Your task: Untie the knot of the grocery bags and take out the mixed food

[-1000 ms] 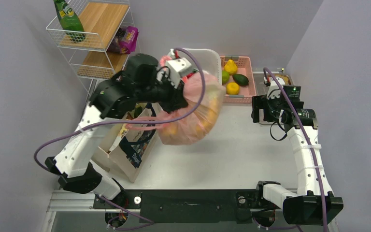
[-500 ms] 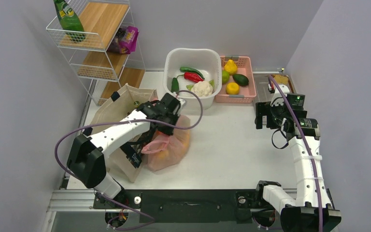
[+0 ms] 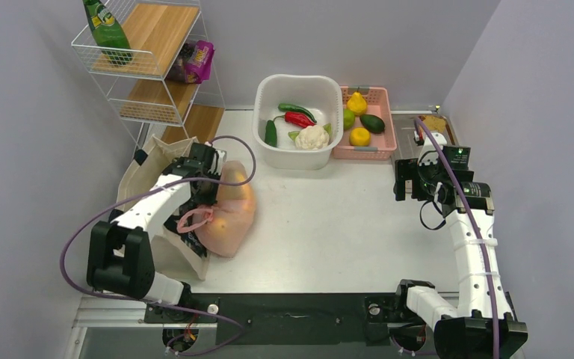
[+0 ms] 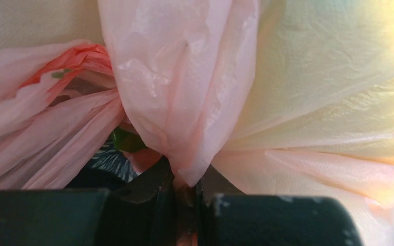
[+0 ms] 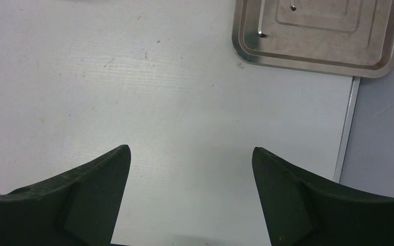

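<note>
The thin pink plastic bag lies on the table against the beige canvas tote. Orange and yellow food shows dimly through its skin. My left gripper sits at the bag's top, shut on a fold of pink plastic. The folds narrow right into the jaws, and redder plastic is bunched to the left. One pink handle loop sticks out to the left. A bit of green peeks out beneath the folds. My right gripper hangs open over bare table at the right, holding nothing.
A white basin with cauliflower and red pepper stands at the back, with a pink basket of fruit beside it. A wire shelf at back left holds a green bottle and a purple packet. A metal tray lies ahead of the right gripper.
My left arm has brought the pink bag down from the air near the basin, leftward, and it now rests on the table beside the tote. The right arm has barely shifted.
</note>
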`<state>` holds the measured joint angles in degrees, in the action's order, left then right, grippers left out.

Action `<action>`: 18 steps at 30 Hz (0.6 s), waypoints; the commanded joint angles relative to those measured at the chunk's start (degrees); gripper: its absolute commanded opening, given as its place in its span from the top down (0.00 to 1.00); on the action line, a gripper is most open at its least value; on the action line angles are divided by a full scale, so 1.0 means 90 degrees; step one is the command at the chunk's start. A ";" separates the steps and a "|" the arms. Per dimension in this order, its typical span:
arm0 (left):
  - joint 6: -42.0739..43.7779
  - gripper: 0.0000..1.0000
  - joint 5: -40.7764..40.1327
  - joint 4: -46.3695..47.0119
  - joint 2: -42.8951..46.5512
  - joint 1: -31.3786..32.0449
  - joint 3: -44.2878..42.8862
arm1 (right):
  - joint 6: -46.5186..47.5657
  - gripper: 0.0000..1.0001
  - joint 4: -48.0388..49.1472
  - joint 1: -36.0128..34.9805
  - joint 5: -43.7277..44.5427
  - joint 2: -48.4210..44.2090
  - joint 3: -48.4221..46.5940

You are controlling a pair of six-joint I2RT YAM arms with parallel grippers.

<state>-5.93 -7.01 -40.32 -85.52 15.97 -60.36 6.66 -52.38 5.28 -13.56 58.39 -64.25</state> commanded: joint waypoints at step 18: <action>0.4760 1.00 -0.0244 -0.0881 -0.0442 -0.3016 -0.0457 | -0.0133 0.16 0.0124 0.0040 -0.0069 0.0068 -0.0159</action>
<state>35.68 -10.57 -42.35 -87.85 -9.13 -59.88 6.28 -52.38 5.28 -13.96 59.05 -64.27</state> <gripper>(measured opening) 0.088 0.836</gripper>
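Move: The left hand still holds the pink grocery bag by its gathered neck; the bag's full body hangs about 4 cm to the right and 2 cm back. The beige tote's middle lies roughly 12 cm to the left and 2 cm back, nearly level in height. The wire rack's lowest shelf is some 18 cm ahead and 5 cm to the left. From the idle right hand, the tote is about 70 cm to the left, level fore-and-aft, and about 12 cm lower. Leftward, low and almost level, the left arm sweeps about 17 cm, drifting back a couple of centimetres before starting forward again. Its shut fingers keep hold of the pink bag's neck while the hand and forearm side shove the tote along towards the left wall. The hand rolls some 20 degrees, left side rising, and swings clockwise about 15 degrees. ##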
